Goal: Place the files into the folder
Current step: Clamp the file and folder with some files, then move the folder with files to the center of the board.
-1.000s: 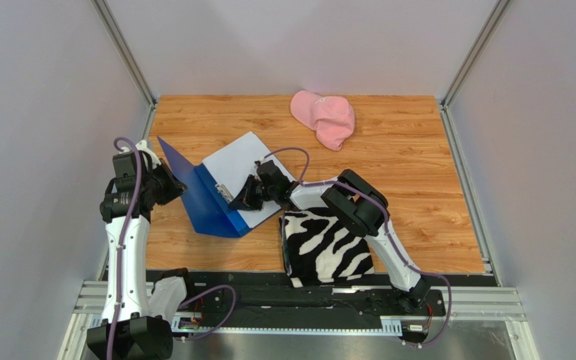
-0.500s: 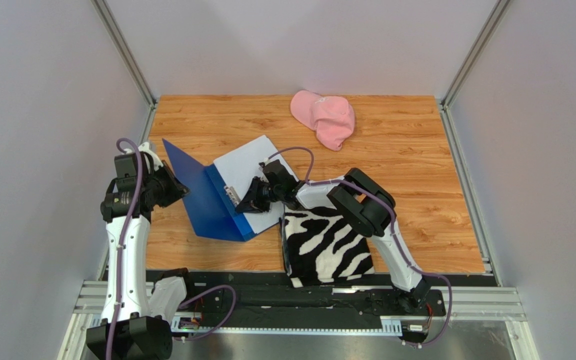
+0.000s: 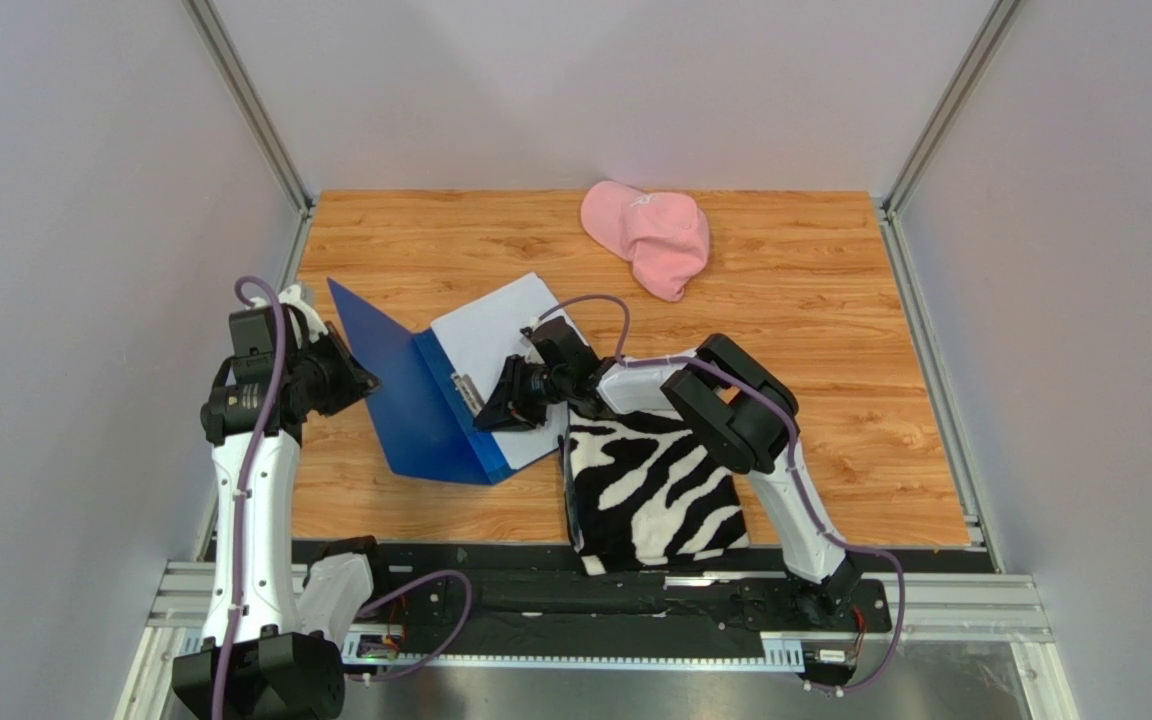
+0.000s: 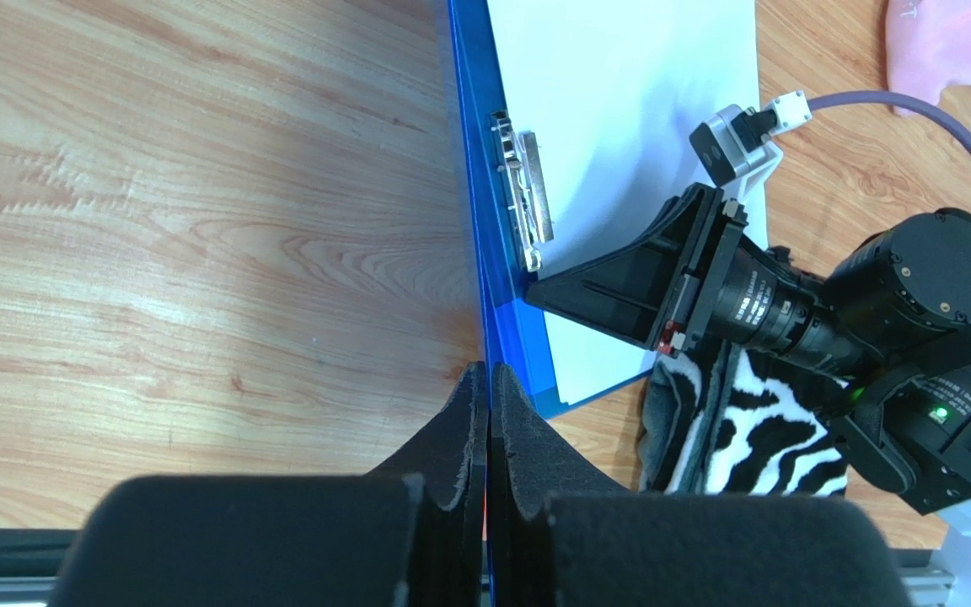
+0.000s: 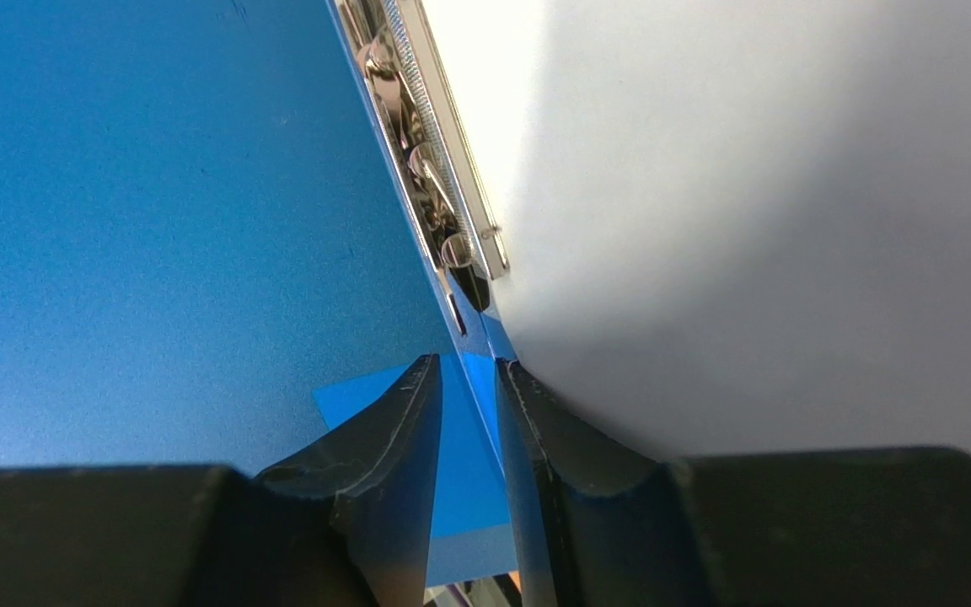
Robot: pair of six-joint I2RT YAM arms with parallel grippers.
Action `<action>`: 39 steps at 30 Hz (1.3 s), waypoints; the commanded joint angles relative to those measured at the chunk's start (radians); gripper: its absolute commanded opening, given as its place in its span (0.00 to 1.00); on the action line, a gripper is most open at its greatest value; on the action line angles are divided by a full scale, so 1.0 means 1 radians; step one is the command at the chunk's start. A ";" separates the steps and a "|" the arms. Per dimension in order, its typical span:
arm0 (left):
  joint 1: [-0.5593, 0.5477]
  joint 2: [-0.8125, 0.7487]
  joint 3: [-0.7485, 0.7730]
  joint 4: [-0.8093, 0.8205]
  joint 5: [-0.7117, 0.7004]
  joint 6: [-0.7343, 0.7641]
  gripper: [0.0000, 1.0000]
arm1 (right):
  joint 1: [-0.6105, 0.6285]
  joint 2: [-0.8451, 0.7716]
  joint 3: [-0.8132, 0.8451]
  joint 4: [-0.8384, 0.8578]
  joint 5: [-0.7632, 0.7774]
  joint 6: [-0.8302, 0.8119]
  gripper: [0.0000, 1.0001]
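Observation:
The blue folder lies open left of centre, its left cover raised steeply. My left gripper is shut on the raised cover's outer edge, which shows as a thin blue line between the pads. The white files lie on the folder's flat right half, beside the metal clip at the spine. My right gripper is low at the spine, at the near end of the clip. Its jaws are a narrow gap apart with blue folder showing between; the right finger rests at the paper's edge.
A zebra-striped cloth lies under the right arm near the table's front edge. A pink cap lies at the back centre. Grey walls with metal rails enclose the wooden table on three sides.
The folder, with the paper on it, has slid a little to the right. The right gripper moved with it. The left gripper still holds the cover up.

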 commanded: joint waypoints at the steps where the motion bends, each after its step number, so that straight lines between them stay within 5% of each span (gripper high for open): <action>1: -0.005 -0.004 0.003 -0.012 0.035 0.036 0.00 | -0.013 0.061 -0.058 -0.281 0.066 -0.096 0.34; 10: -0.007 0.024 0.065 -0.030 0.009 0.069 0.00 | -0.036 -0.118 -0.046 -0.300 -0.008 -0.160 0.48; 15: -0.007 0.097 0.194 -0.099 -0.049 0.132 0.00 | -0.142 -0.204 0.015 -0.464 0.004 -0.332 0.54; 23: -0.007 0.286 0.417 -0.102 -0.191 0.157 0.00 | -0.321 -0.177 0.258 -0.691 0.052 -0.553 0.54; 34: -0.063 0.640 0.634 -0.002 -0.327 0.214 0.00 | -0.357 -0.043 0.431 -0.651 0.004 -0.588 0.55; 39: -0.148 0.774 0.725 -0.003 -0.387 0.171 0.00 | -0.355 0.132 0.647 -0.659 0.076 -0.596 0.54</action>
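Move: The left hand holds the folder's raised cover; the clip on the spine lies about 10 cm ahead of it, 12 cm to its right and 16 cm lower. The right fingers are part open just above the spine: from there the clip's middle is some 5 cm ahead and 2 cm left, the folder's free edge roughly 14 cm ahead and 13 cm right, and the zebra towel about 8 cm back and 26 cm right, all slightly lower. Still pinching the raised cover, the left hand waits, then hauls the folder about 15 cm forward and 6 cm left, rising about 5 cm on the way before sinking most of that back and rolling its left side up some 20 degrees. The right hand opens wider and leaves the clip, first to the right and upward, then forward towards the folder's free edge, ending with a slight sink and swing back left. ##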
